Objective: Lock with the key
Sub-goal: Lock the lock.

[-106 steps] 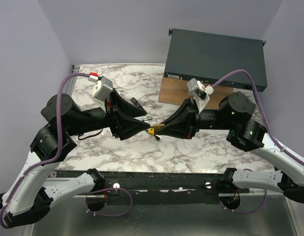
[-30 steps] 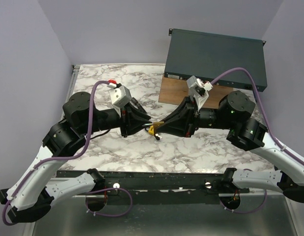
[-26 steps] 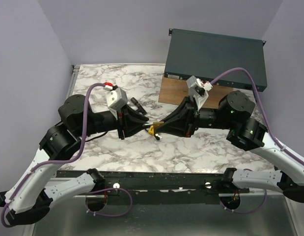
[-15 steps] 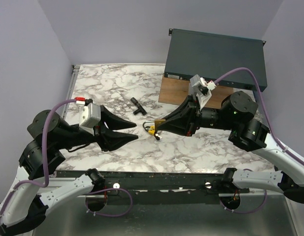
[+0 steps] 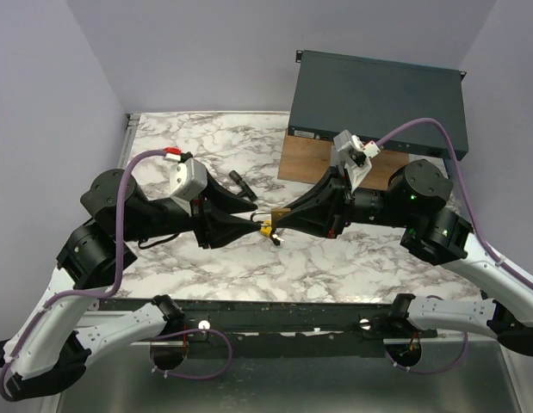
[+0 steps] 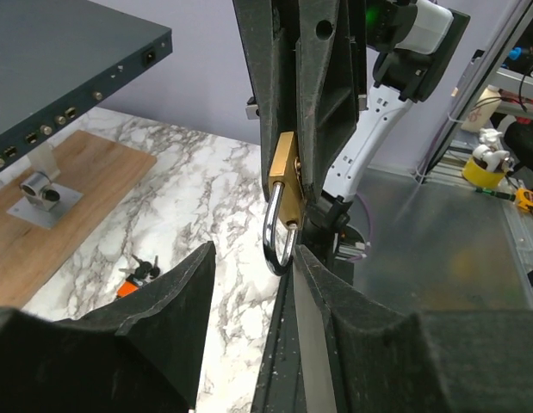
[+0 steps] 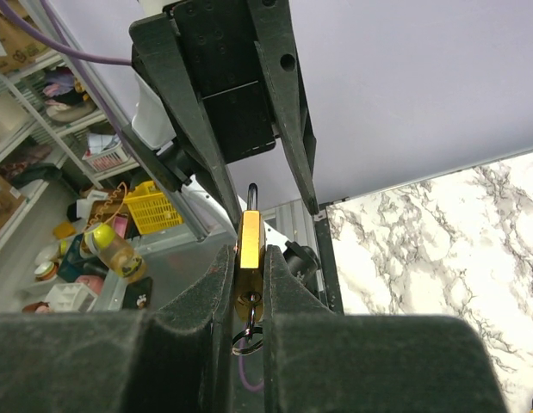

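Observation:
My right gripper [image 7: 251, 258] is shut on a brass padlock [image 7: 251, 245], held above the marble table [image 5: 206, 146] with its steel shackle [image 6: 279, 245] pointing at the left arm. A key [image 7: 249, 301] sits in the keyhole at the lock's underside, and a ring [image 7: 246, 340] hangs from it. My left gripper [image 6: 253, 258] is open. Its fingers [image 6: 184, 292] stand on either side of the shackle, which is close to the right-hand finger. In the top view the left gripper [image 5: 253, 221] and the right gripper [image 5: 279, 218] meet tip to tip at the padlock [image 5: 280, 212].
Spare keys with an orange tag [image 6: 135, 275] lie on the marble below the lock. A black T-shaped part [image 5: 240, 181] lies behind the left gripper. At the back right a dark equipment box [image 5: 378, 95] stands by a wooden board [image 5: 313, 159] that carries a small metal fitting [image 6: 38, 185].
The left arm drew away to the left half a second ago and has come back to the shackle with its jaws closing. The right arm has held the padlock almost still.

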Tool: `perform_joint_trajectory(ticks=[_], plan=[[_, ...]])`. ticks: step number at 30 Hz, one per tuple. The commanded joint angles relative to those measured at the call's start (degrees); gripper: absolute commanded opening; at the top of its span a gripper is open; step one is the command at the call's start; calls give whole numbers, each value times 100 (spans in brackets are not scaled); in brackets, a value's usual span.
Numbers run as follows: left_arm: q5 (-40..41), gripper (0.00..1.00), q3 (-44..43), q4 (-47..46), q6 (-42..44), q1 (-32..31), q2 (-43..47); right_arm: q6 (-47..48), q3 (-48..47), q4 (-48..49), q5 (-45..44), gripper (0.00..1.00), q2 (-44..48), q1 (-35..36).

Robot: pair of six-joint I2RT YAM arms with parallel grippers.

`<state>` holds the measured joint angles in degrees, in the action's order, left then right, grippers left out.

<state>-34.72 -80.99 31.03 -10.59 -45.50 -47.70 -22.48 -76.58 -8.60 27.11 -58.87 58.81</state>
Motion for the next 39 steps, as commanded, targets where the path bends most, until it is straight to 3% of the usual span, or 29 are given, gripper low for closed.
perform_joint_trajectory(ticks=[1,5,23,31,39], plan=[[-378,39,-169,-275,-306,58,-21,-9,-117,236,86,1,78,2],[-620,33,-192,-288,-491,136,-58,38,-103,222,64,1,86,-1],[-1041,24,-20,-554,-1083,291,-140,127,-42,174,52,1,167,-1],[-1092,0,43,-626,-1391,313,-170,266,111,261,127,1,200,0],[-1094,0,305,-1152,-2240,313,-43,442,419,771,359,1,252,1]])
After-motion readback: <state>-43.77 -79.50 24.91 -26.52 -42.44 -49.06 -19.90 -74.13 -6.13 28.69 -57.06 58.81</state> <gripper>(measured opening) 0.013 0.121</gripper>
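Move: The left hand, half open, has the lock's shackle right at its fingertips: about 1 cm back, 2 cm to its right and about 1 cm up. The lock body is some 4 cm right and 1 cm back, about level in height. The yellow lock lies on the table roughly 18 cm ahead, 2 cm right and 43 cm below. From the right hand, already gripping the body, the shackle is 4 cm left, level. Back by about 1.5 cm, then slightly right and up, the left hand lines up with the shackle, rolling some 15 degrees about its fingers' length with its upper side going forward. Its half-open fingers narrow, then shut fully late on, tips coming together at the shackle. The right hand keeps its grip on the lock body and only at the end eases barely a centimetre back and right. ##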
